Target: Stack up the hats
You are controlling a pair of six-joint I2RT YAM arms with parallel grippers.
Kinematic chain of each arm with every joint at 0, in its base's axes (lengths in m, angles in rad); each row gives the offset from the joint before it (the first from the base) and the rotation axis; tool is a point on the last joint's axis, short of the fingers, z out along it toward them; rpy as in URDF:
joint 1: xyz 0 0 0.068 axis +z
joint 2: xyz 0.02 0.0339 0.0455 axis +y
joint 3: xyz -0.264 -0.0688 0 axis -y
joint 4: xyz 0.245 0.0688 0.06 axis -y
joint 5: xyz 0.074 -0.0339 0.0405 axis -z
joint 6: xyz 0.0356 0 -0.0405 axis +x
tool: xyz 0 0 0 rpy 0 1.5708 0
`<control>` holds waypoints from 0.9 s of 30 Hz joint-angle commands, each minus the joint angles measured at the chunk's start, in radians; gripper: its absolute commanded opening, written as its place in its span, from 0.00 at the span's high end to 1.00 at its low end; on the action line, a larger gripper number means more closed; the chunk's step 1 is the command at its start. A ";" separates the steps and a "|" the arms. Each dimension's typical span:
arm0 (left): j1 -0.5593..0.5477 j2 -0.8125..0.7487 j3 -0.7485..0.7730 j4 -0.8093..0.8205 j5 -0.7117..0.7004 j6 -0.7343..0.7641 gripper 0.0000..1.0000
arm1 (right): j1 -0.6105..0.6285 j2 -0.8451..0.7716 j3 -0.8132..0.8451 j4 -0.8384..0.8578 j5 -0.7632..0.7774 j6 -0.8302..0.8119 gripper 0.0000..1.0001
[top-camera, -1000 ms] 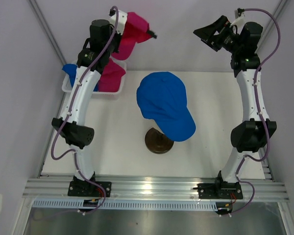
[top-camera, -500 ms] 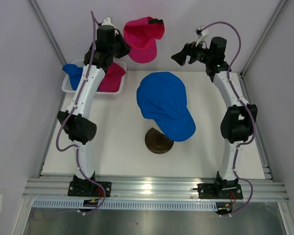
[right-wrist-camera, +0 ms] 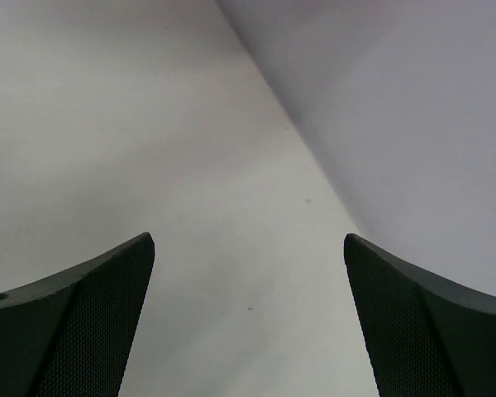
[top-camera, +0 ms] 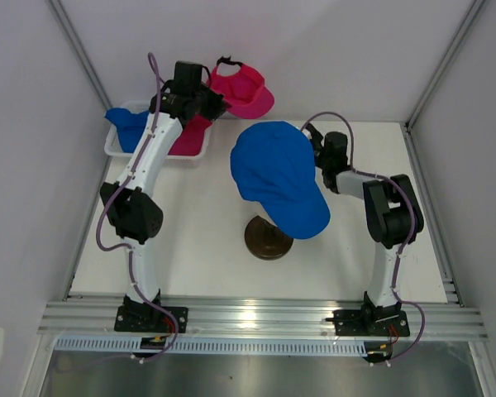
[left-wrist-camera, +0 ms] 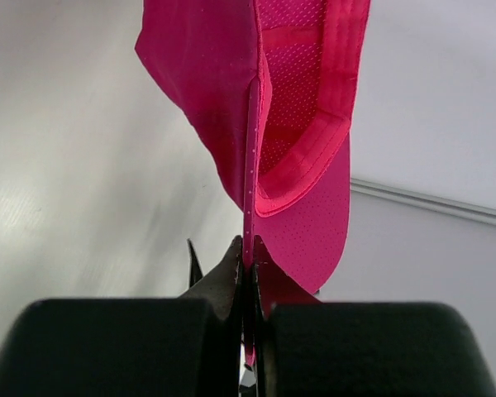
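Note:
A royal blue hat (top-camera: 277, 178) sits on the mannequin head, above its dark round base (top-camera: 269, 240), in the top view. My left gripper (top-camera: 212, 102) is shut on the edge of a magenta hat (top-camera: 246, 89), held up behind the blue one. In the left wrist view this magenta hat (left-wrist-camera: 207, 99) hangs from the pinching left gripper (left-wrist-camera: 250, 263), inside showing. My right gripper (top-camera: 314, 141) is low at the blue hat's right rear. The right wrist view shows that right gripper (right-wrist-camera: 248, 273) open over bare table, nothing between its fingers (right-wrist-camera: 83, 322).
A white basket (top-camera: 116, 149) at the back left holds another blue hat (top-camera: 128, 122) and another magenta hat (top-camera: 190, 134). White walls and slanted frame rails close in the back and both sides.
My left arm has shifted the magenta hat rightward and turned it. My right arm has dropped from high at the back right and folded in beside the blue hat.

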 commanded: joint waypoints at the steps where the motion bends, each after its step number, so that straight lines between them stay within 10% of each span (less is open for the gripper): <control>1: -0.003 -0.025 -0.006 -0.035 0.029 -0.069 0.99 | -0.013 -0.083 -0.123 0.582 0.031 -0.206 0.00; 9: -0.023 -0.021 -0.038 -0.136 -0.020 -0.134 0.99 | -0.082 -0.037 -0.170 0.668 -0.263 -0.283 0.00; 27: -0.050 0.115 -0.035 -0.101 -0.008 -0.107 0.99 | 0.031 -0.027 -0.198 0.570 -0.376 -0.259 0.02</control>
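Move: The pink hat is already pinched in my left fingers, its middle about 6 cm ahead of them, 4 cm to the right and slightly lower. From my open right hand it lies roughly 4 cm ahead, 16 cm left and 13 cm up. The blue hat on the head is some 25 cm back, 13 cm right and 6 cm above my left hand; the white basket is about 10 cm ahead, 25 cm left and 28 cm below that hand. I lower the pink hat about 10 cm with my left hand beyond the blue hat, keeping my pinch and tipping the fingers down nearly 20 degrees. My right hand, still wide open, tips its fingers up some 30 degrees while rising and edging right, then swings left and back with a counter-clockwise turn, closing in on the pink hat without touching it. ##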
